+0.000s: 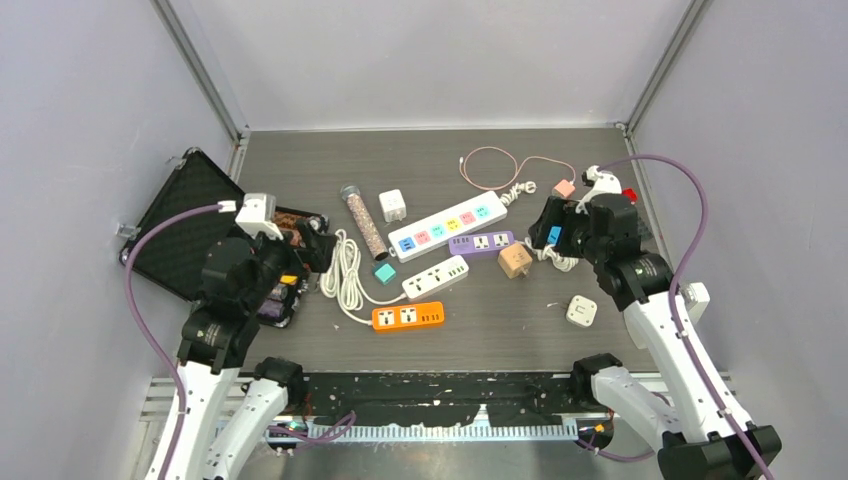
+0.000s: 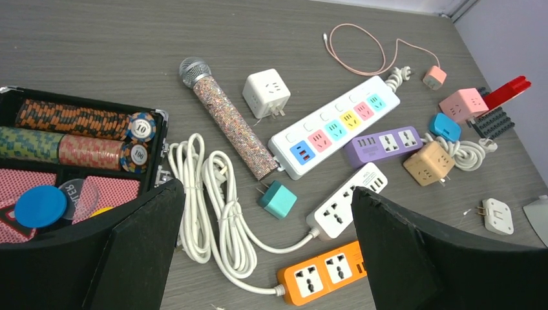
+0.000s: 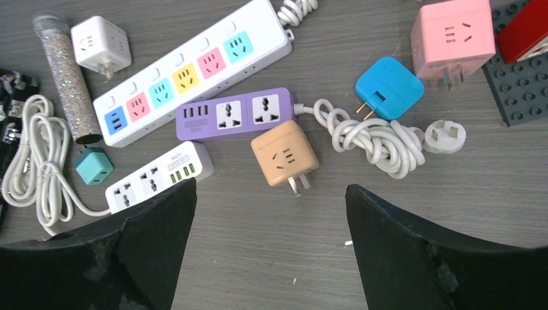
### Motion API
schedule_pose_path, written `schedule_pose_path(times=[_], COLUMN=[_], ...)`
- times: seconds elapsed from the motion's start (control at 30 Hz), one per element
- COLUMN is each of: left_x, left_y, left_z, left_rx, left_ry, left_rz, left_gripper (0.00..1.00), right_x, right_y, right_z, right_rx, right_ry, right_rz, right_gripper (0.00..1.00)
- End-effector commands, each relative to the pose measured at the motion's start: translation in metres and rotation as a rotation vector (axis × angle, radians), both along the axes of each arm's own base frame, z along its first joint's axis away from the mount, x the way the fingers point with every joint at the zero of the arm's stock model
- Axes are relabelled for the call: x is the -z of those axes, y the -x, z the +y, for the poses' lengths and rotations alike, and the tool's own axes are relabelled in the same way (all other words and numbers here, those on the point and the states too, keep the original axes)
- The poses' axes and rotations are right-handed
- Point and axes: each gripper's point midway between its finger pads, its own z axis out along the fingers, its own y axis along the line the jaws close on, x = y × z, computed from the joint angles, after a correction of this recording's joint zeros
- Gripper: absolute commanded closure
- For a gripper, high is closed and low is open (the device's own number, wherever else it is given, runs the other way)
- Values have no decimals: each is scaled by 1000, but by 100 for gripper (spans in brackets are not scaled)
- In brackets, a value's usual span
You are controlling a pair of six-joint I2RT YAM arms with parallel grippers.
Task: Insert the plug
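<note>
Loose plugs lie on the grey table: a teal cube plug (image 2: 279,199), a tan cube plug (image 3: 284,152), a blue plug (image 3: 389,87), a pink cube (image 3: 452,37) and a white cube (image 2: 266,93). Among them are a long white strip with coloured sockets (image 1: 447,226), a purple strip (image 3: 236,113), a small white strip (image 2: 349,200) and an orange strip (image 2: 320,271). My left gripper (image 2: 266,188) hangs open above the right edge of the poker chip case. My right gripper (image 3: 270,186) is open over the blue plug, just right of the tan plug. Neither holds anything.
An open black case (image 2: 77,123) of poker chips sits at the left. A glitter microphone (image 2: 229,119), a coiled white cord (image 2: 210,206), a pink cable (image 1: 495,165), a flat white adapter (image 1: 581,311) and a dark brick plate (image 3: 523,77) also lie on the table.
</note>
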Motion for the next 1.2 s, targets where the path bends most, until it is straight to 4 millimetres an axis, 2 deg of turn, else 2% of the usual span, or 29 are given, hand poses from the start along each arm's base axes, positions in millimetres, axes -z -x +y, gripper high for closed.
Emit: schedule_pose_path(times=[0.0,0.17,0.27,0.4,0.6,0.9,1.03,1.17], left_x=[-10,-6,-7,-5,7,22,24,26], left_y=[-10,-5,-3,-2,-4,-10,-12,-12], left_z=[-2,-24,-34,-37,-42,-49,-49,-49], left_rx=[-10,126,179,193,208,223,223,223], left_ry=[36,58,74,85,110,126,124,124], left_rz=[-81,-93,-103,-104,-51,28,40,46], left_gripper=[0,0,0,0,0,0,0,0], right_x=[17,61,81,94,120,146,161,169], right_y=[0,0,-3,-14,-31,-53,-55,-54], right_z=[-7,-11,-1,18,31,42,50,47], right_rx=[25,63,35,-39,-91,-116,-147,-135], right_ry=[44,71,69,107,180,238,238,260], right_rz=[53,205,253,266,356,388,427,442], right_gripper=[10,10,11,9,9,11,13,16])
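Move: The tan adapter lies about 4 cm ahead of the right hand, 4 cm to its left and some 19 cm below. At about table height too, the purple strip is 7 cm ahead and 10 cm left of that hand, the blue adapter 9 cm ahead and 3 cm right. From the left hand the tan adapter is roughly 8 cm ahead, 34 cm right and 25 cm down; the teal plug 6 cm ahead, 10 cm right, 26 cm down. Right hand sinks about 18 cm, tipping 30 degrees down, open fingers astride the tan adapter; left eases right, down. ##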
